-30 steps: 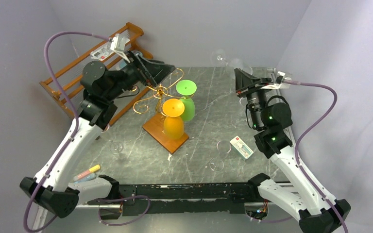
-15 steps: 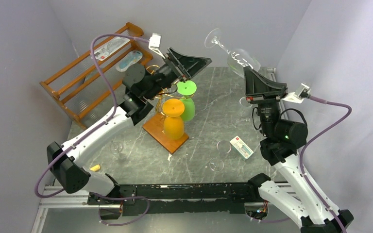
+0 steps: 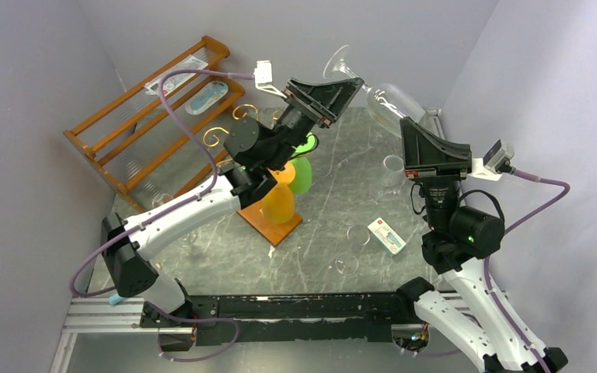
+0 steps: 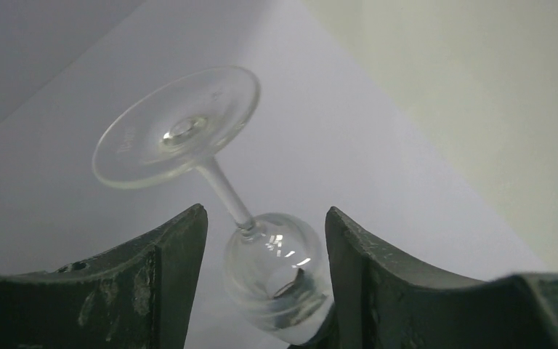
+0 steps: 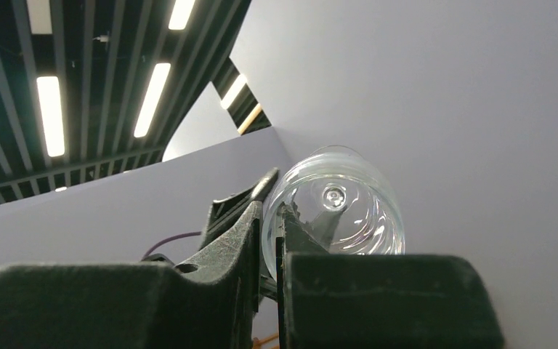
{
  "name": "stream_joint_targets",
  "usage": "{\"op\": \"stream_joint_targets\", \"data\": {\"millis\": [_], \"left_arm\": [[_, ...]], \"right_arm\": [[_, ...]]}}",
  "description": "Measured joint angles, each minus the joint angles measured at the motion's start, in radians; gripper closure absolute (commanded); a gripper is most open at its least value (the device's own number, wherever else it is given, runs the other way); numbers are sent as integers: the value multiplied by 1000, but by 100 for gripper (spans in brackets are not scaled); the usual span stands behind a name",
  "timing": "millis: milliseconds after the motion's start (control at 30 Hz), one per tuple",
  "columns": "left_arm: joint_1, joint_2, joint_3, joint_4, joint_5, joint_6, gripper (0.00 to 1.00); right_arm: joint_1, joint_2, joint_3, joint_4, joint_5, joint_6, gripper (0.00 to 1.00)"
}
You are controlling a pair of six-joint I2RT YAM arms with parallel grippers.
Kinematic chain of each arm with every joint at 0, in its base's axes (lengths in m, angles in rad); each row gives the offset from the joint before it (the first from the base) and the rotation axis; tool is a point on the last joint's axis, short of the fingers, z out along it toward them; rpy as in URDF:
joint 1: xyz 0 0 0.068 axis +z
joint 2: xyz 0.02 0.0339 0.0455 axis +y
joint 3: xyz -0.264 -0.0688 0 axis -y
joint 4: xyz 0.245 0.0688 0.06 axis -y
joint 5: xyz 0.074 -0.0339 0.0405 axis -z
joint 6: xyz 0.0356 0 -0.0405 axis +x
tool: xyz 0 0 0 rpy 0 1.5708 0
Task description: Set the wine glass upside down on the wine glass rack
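My right gripper (image 3: 406, 124) is shut on the bowl rim of a clear wine glass (image 3: 389, 99) and holds it high over the table's far right, tilted, with its foot up and to the left. In the right wrist view the fingers (image 5: 261, 225) pinch the bowl wall (image 5: 349, 211). My left gripper (image 3: 342, 87) is open beside the stem. In the left wrist view the bowl (image 4: 280, 280) lies between the spread fingers (image 4: 167, 276), with the foot (image 4: 178, 127) above. The gold scroll rack (image 3: 221, 138) on its wooden base (image 3: 258, 220) carries an orange glass (image 3: 277, 198) and a green glass (image 3: 301, 172), both upside down.
A stepped wooden slatted shelf (image 3: 151, 116) stands at the back left with small items on it. Clear glasses stand on the marble table (image 3: 357, 235) (image 3: 346, 264) (image 3: 392, 165) (image 3: 188, 233). A small box (image 3: 386, 235) lies at the right. Walls close in behind and on both sides.
My right gripper has raised the clear glass higher. My left arm has swung right and up from the shelf side, and its open fingers now sit around the glass.
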Motion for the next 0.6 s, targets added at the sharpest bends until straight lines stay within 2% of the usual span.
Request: {"op": "stream_joint_targets", "data": {"millis": [67,367,600], "left_arm": [[-15,22,3,15,-26,18,37],[-59,70,3,95,-82,85,64],[-61,78,3,158,-88,79,75]], "right_arm": [[0,-3,-3,7,-9,9,100],[0,-17,-17,20,-26,28,100],[0,-7,-18,43,-65,45,100]]}}
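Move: The wine glass is held by its rim in the right fingers, foot end tilted up. Its middle, by the stem, is about 3 cm right of the left hand, level in reach and height, and from the right hand about 6 cm ahead, 5 left and 3 up. The rack's top is some 18 cm left of the left hand, 2 ahead, 25 below. The green glass hangs 9 left and 30 below it, level in reach; the orange one 14 left, 6 nearer, 30 below. Rightward by about 2 cm goes the left hand, dipping some 1.5 cm and coming most of the way back up, while its fingers close from well open to a narrow gap around the stem just above the bowl. The right hand keeps its pinch on the rim and eases the glass back about 1 cm and slightly left, towards the left hand. ##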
